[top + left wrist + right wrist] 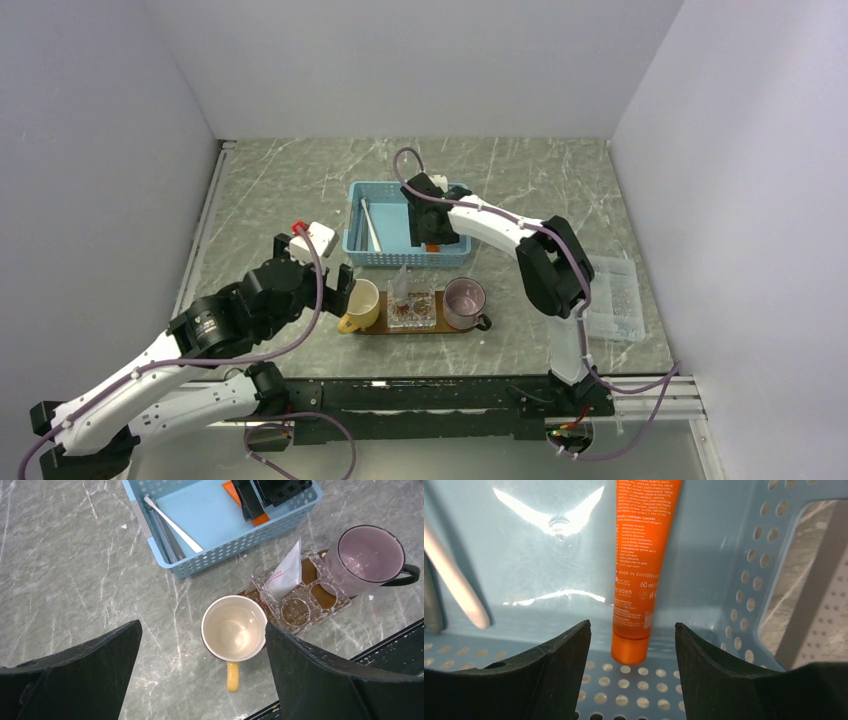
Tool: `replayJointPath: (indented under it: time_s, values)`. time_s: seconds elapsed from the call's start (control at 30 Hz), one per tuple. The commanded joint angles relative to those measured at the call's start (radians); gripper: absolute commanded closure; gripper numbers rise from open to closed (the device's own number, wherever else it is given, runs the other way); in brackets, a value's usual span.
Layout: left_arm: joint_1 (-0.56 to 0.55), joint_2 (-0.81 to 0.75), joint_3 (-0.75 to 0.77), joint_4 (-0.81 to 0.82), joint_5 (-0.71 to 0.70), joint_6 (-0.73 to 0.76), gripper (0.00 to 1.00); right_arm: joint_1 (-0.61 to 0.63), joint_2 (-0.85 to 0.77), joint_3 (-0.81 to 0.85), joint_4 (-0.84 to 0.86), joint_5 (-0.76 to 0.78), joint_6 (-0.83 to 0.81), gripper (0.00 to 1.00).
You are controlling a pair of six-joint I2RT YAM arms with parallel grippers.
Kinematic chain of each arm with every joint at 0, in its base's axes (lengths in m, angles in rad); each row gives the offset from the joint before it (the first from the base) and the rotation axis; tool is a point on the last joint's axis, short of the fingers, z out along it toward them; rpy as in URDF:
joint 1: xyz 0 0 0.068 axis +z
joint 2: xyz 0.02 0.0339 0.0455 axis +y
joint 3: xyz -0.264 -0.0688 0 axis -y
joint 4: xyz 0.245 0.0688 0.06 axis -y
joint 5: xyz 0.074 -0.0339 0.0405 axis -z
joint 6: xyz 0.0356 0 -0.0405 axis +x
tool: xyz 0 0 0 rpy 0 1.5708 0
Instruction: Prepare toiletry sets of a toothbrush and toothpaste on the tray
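The orange toothpaste (644, 560) lies flat in the light-blue basket (388, 258), its cap towards the right wrist camera. My right gripper (632, 624) is open, low inside the basket, one finger on each side of the cap and touching neither side. A thin white toothbrush (172, 525) lies at the basket's left side, next to a grey stick. The dark-brown tray (440, 328) sits in front of the basket. My left gripper (202, 625) hangs wide open above the yellow mug (234, 628), holding nothing.
The tray carries the yellow mug, a clear organiser (300, 607) with a white packet (287, 575) in it, and a purple mug (370, 555). A clear plastic box (612, 298) lies at the right. The black rail of the table's near edge (390, 645) runs just in front of the tray.
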Motion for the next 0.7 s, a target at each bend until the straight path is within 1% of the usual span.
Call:
replayJointPath:
  time_s: [0.0,0.17,0.37,0.5,0.67]
  values:
    - [0.003,-0.014,-0.022,0.066,-0.006,0.013,0.01,-0.007,0.033,0.059,-0.013,0.013,0.052,0.36]
    - [0.005,-0.017,-0.043,0.079,0.007,0.009,0.01,-0.015,0.075,0.073,-0.003,0.004,0.06,0.39]
    - [0.014,-0.023,-0.058,0.089,0.016,0.02,0.01,-0.021,0.103,0.079,0.011,-0.001,0.062,0.51]
    - [0.027,-0.013,-0.059,0.086,0.035,0.019,0.0,-0.023,0.097,0.062,0.035,0.004,0.065,0.62]
    - [0.035,-0.016,-0.063,0.084,0.037,0.019,0.01,-0.024,0.08,0.043,0.065,0.012,0.057,0.81]
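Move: The orange toothpaste lies in the blue basket, its middle about 4 cm ahead of the right hand and 4 cm below, pointing forward with its cap end nearly under the open fingers. The white toothbrush lies some 12 cm to the left and 4 cm ahead, equally low. The purple mug is roughly 13 cm back and 6 cm right, near hand height. From the left hand the toothpaste is about 22 cm ahead, 18 cm right and 24 cm below. The right hand sinks about 3.5 cm, easing slightly forward, and its fingers close, pinching the toothpaste just above its cap. ##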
